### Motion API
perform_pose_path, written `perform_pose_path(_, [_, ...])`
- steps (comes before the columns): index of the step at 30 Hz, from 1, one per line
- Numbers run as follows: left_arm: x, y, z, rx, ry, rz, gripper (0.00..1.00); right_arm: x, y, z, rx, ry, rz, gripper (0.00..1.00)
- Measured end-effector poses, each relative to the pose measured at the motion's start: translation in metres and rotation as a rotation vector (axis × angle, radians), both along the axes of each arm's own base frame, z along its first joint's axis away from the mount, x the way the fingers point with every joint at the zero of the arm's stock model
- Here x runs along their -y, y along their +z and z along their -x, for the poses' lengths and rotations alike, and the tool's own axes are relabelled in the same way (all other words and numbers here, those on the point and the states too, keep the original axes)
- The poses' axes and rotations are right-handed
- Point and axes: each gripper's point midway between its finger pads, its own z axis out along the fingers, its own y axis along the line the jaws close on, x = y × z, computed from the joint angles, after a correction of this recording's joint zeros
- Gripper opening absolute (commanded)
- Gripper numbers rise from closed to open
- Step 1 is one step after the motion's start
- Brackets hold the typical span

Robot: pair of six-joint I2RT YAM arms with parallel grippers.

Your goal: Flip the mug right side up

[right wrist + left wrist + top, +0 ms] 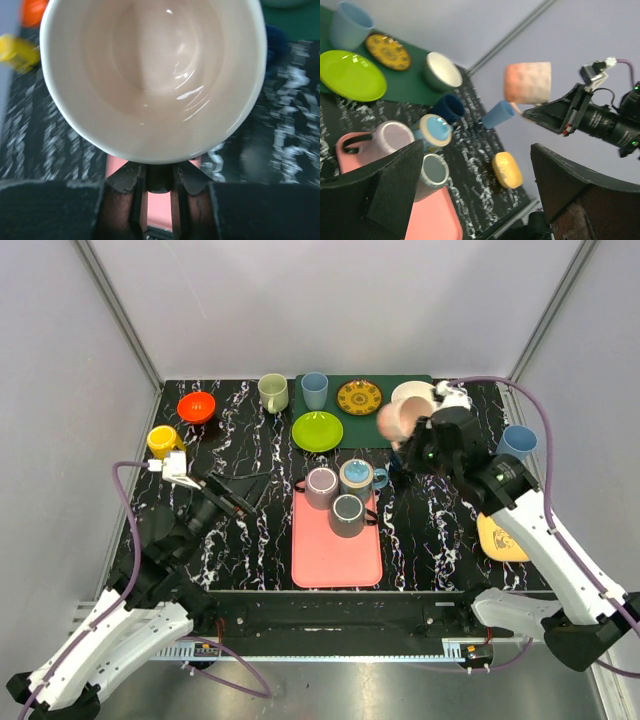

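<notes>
The pink dimpled mug [394,420] is held in the air above the table's back right, near the green mat. My right gripper [416,445] is shut on its handle. In the right wrist view the mug's open mouth [152,75] faces the camera and fills the frame, with the gripper [160,175] closed just below its rim. In the left wrist view the mug [527,82] hangs on its side at the tip of the right arm. My left gripper [238,492] is open and empty low over the table's left; its jaws [475,160] stand wide apart.
A pink tray [335,545] holds three upside-down mugs [345,495]. A green mat [385,430] carries a lime plate [317,430], a patterned plate [359,397] and a white bowl [410,392]. A red bowl [197,406], yellow cup [161,441], blue cup [517,442] and yellow dish [497,538] stand around.
</notes>
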Motion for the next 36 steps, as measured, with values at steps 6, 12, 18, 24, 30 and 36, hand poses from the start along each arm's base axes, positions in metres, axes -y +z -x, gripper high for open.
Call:
perform_pose_path(6, [-0.005, -0.048, -0.017, -0.143, 0.082, -0.131, 0.88, 0.115, -0.063, -0.027, -0.176, -0.402, 0.095, 0.0])
perform_pose_path(12, [-0.003, -0.086, -0.026, -0.261, 0.104, -0.239, 0.88, 0.144, -0.117, -0.022, -0.35, -0.524, 0.153, 0.0])
perform_pose_path(18, [-0.003, -0.092, -0.025, -0.277, 0.099, -0.253, 0.88, 0.155, -0.158, -0.053, -0.462, -0.579, 0.205, 0.0])
perform_pose_path(24, [-0.004, -0.097, -0.024, -0.276, 0.097, -0.255, 0.88, 0.173, -0.188, -0.081, -0.518, -0.591, 0.266, 0.0])
perform_pose_path(30, [-0.002, -0.111, -0.024, -0.296, 0.087, -0.285, 0.88, 0.181, -0.203, -0.103, -0.487, -0.533, 0.32, 0.0])
perform_pose_path(36, [0.004, -0.124, -0.028, -0.328, 0.072, -0.325, 0.87, 0.179, -0.232, -0.121, -0.501, -0.47, 0.351, 0.0])
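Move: The right hand holds the peach mug by its handle; the free table just right of the navy mug lies about 13 cm ahead, 18 cm right and 26 cm below. The navy mug stands 8 cm left of that spot, level with it; the white bowl is 14 cm beyond it and 5 cm left. From the empty left hand, the mauve mug is roughly 13 cm ahead, 10 cm right and 28 cm down, the grey mug 6 cm ahead and 17 cm right. Still gripping the peach mug's handle, the right hand sweeps quickly right, about 14 cm, while already sinking, then goes on mainly down and forward towards the free table beside the navy mug, some 23 cm lower in all; its fingers tip about 30 degrees further down and turn clockwise, bringing the mug's mouth upward. Meanwhile the left hand, empty and open, sinks about 12 cm beside the tray, slightly forward, tilting its fingers down some 20 degrees towards the mugs still standing there. ##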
